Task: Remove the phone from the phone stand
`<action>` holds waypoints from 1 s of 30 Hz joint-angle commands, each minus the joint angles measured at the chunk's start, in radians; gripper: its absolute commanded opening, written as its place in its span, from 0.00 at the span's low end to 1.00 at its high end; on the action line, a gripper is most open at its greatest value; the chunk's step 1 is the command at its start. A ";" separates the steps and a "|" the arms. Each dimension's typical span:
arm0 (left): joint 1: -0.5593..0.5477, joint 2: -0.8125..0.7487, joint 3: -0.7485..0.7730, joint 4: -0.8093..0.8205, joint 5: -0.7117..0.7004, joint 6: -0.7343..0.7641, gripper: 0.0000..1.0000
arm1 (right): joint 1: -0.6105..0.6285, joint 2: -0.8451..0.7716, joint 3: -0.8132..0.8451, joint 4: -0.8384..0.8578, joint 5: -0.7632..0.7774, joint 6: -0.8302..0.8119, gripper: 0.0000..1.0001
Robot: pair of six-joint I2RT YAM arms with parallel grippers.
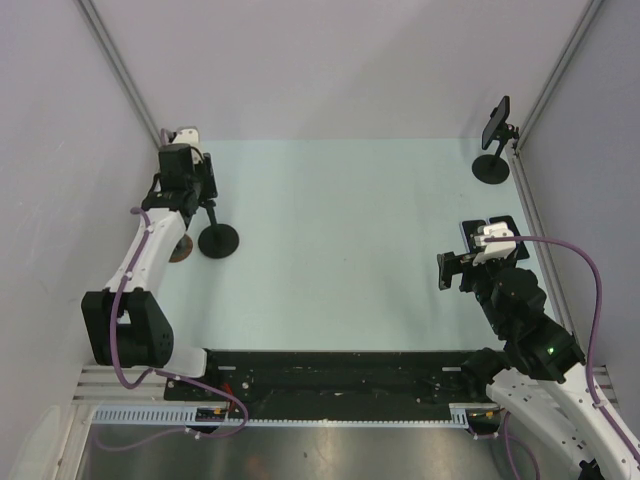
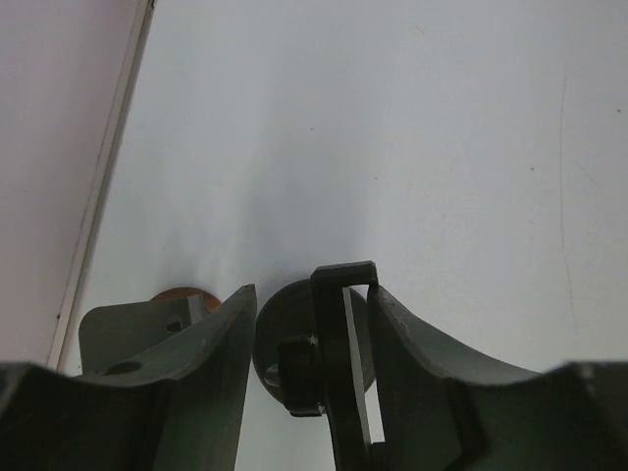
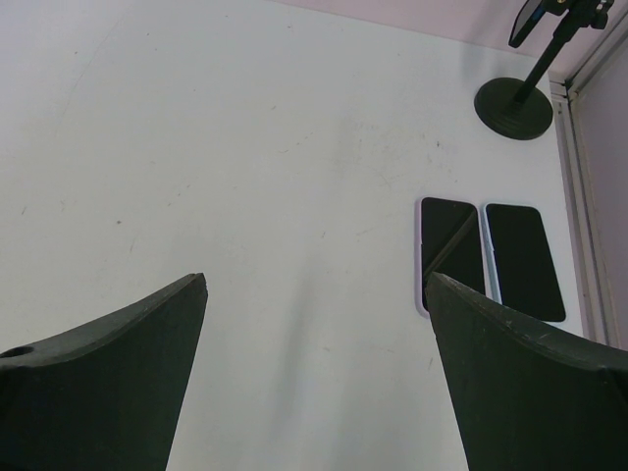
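A black phone stand [image 1: 218,240] stands at the far left. My left gripper [image 1: 198,185] hangs over its top and hides the cradle from above. In the left wrist view the left gripper [image 2: 312,294] straddles the cradle [image 2: 329,343], which holds what looks like a thin phone edge-on with a light edge [image 2: 349,343]. The right finger lies against the cradle; a gap shows beside the left finger. A second stand [image 1: 491,168] at the far right carries a dark phone [image 1: 496,122]. My right gripper [image 1: 458,252] is open and empty above the table.
Two dark phones [image 3: 449,250] [image 3: 525,260] lie flat side by side near the right wall, in front of the second stand's base [image 3: 512,106]. A small orange-brown disc [image 1: 180,250] sits by the left stand. Grey walls close the left, back and right sides.
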State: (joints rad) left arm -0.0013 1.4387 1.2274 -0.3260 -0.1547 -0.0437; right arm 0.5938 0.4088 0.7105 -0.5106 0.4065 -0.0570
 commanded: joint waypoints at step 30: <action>0.011 -0.469 -0.123 0.018 0.236 -0.139 1.00 | -0.083 0.442 0.320 -0.008 0.080 0.086 1.00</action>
State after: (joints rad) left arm 0.0193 1.0443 1.1519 -0.3241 -0.0601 -0.1123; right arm 0.5644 0.7387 0.9230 -0.5503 0.4458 -0.0284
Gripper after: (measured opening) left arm 0.996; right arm 0.994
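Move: The empty black stand stands upright between my left hand's half-open fingers, its middle roughly 10 cm below and almost directly under that hand. The wooden stand is about 10 cm to that hand's left, 3 cm back and 15 cm below. From my right hand, the black stand still carrying a phone lies some 43 cm ahead, 14 cm right and 12 cm below; the two phones lying flat are 20 cm ahead, 8 and 15 cm right, 24 cm below. I ease my left hand about 1 cm left as its half-open fingers spread fully around the empty stand's holder, then pull off it, rising some 11 cm while drawing back 7 cm, and the fingers tip up about 20 degrees. Late on, my open right hand sets off forward, about 4 cm and slightly up, towards the stand with the phone. ##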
